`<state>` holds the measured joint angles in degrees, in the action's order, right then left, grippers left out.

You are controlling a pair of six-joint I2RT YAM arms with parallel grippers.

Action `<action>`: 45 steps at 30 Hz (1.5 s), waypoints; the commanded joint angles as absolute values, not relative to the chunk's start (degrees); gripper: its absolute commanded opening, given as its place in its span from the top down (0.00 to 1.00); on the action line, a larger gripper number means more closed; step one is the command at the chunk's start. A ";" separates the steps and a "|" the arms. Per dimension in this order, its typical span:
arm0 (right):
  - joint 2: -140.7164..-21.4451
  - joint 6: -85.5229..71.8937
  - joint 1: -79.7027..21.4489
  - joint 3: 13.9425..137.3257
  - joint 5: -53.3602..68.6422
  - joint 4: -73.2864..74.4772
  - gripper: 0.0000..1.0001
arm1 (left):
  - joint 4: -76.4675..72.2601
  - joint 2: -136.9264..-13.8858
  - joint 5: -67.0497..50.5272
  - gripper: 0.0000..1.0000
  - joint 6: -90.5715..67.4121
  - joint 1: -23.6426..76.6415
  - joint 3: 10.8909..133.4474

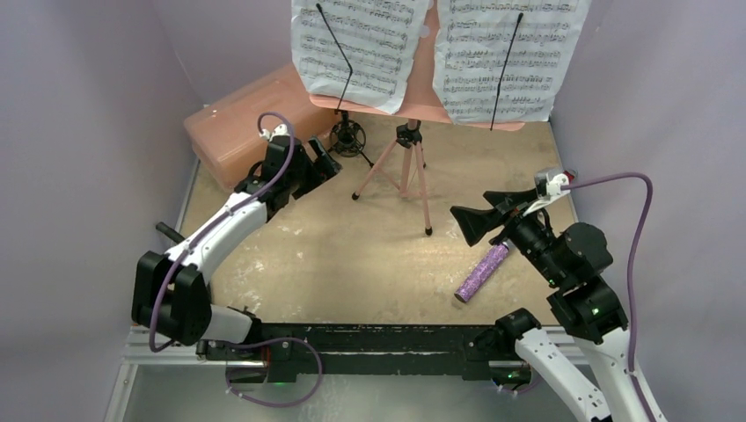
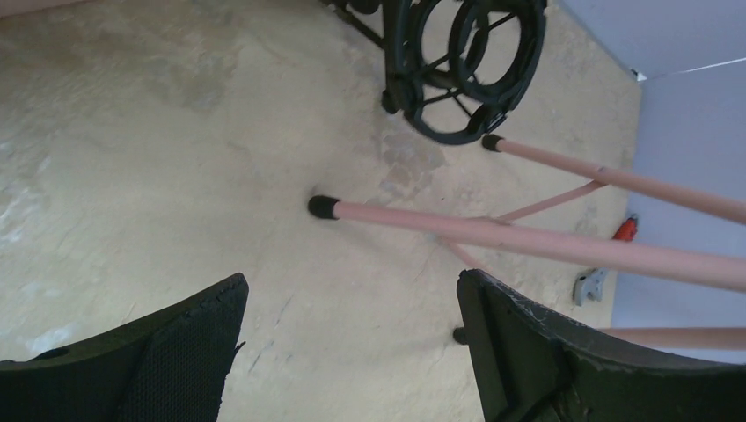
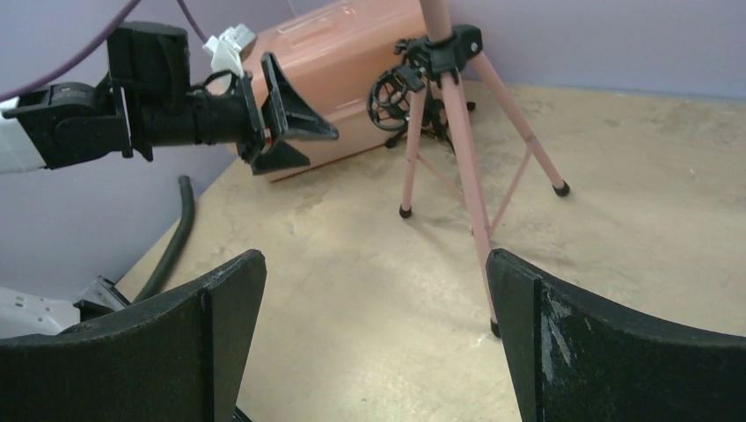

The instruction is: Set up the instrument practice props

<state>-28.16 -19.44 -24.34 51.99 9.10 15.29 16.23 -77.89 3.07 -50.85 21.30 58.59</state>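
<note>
The pink music stand (image 1: 406, 163) stands on its tripod at the back of the table. Two sheet-music pages (image 1: 356, 44) (image 1: 506, 53) rest side by side on its desk. The small black shock mount (image 1: 348, 138) stands just left of the tripod, and the left wrist view shows it (image 2: 457, 134) above a pink leg (image 2: 493, 237). The glittery purple tube (image 1: 482, 271) lies flat at the front right. My left gripper (image 1: 327, 160) (image 2: 352, 281) hangs open and empty beside the shock mount. My right gripper (image 1: 471, 211) (image 3: 376, 257) is open and empty just above the tube's far end, facing the stand (image 3: 457, 114).
A big pink case (image 1: 237, 123) (image 3: 343, 53) lies along the back left wall behind my left arm. A red-handled tool (image 2: 625, 230) lies by the right wall. A black hose (image 3: 171, 237) runs along the left edge. Purple walls close in on three sides.
</note>
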 commanded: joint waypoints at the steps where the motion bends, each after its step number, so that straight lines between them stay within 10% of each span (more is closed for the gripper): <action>1: -26.89 -19.19 -24.44 49.79 4.72 16.79 0.02 | 3.23 -82.45 0.27 0.12 -52.30 19.51 63.23; 14: -26.97 -17.66 -24.48 48.00 1.65 20.19 0.02 | 2.69 -100.53 -4.26 0.22 -56.51 16.88 77.25; 27: -28.72 -17.36 -24.48 48.25 0.17 19.69 0.02 | 4.04 -108.14 -6.01 0.57 -56.93 16.83 81.28; 45: -31.66 -16.36 -24.43 48.16 1.09 17.24 0.02 | 4.30 -96.10 -3.85 0.94 -56.09 16.79 74.95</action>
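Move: The ring of the black microphone mount is about 14 cm ahead of the left hand, 5 cm to its right and 2 cm lower. The pink case's middle lies some 24 cm left of the ring, 2 cm farther out; the music stand's nearest foot is 8 cm nearer than the ring, 2 cm farther right, down on the table. The microphone lies about 36 cm below the right hand, 3 cm back and 7 cm right. The left fingers close on the mount's ring and pinch it, after a reach of about 13 cm forward and slightly right, with a slight dip and a roll of some 10 degrees, left side dipping; then, holding, they begin to draw back a couple of centimetres. The right hand, wide open, sinks about 7 cm towards the microphone while easing forward and tipping down. ##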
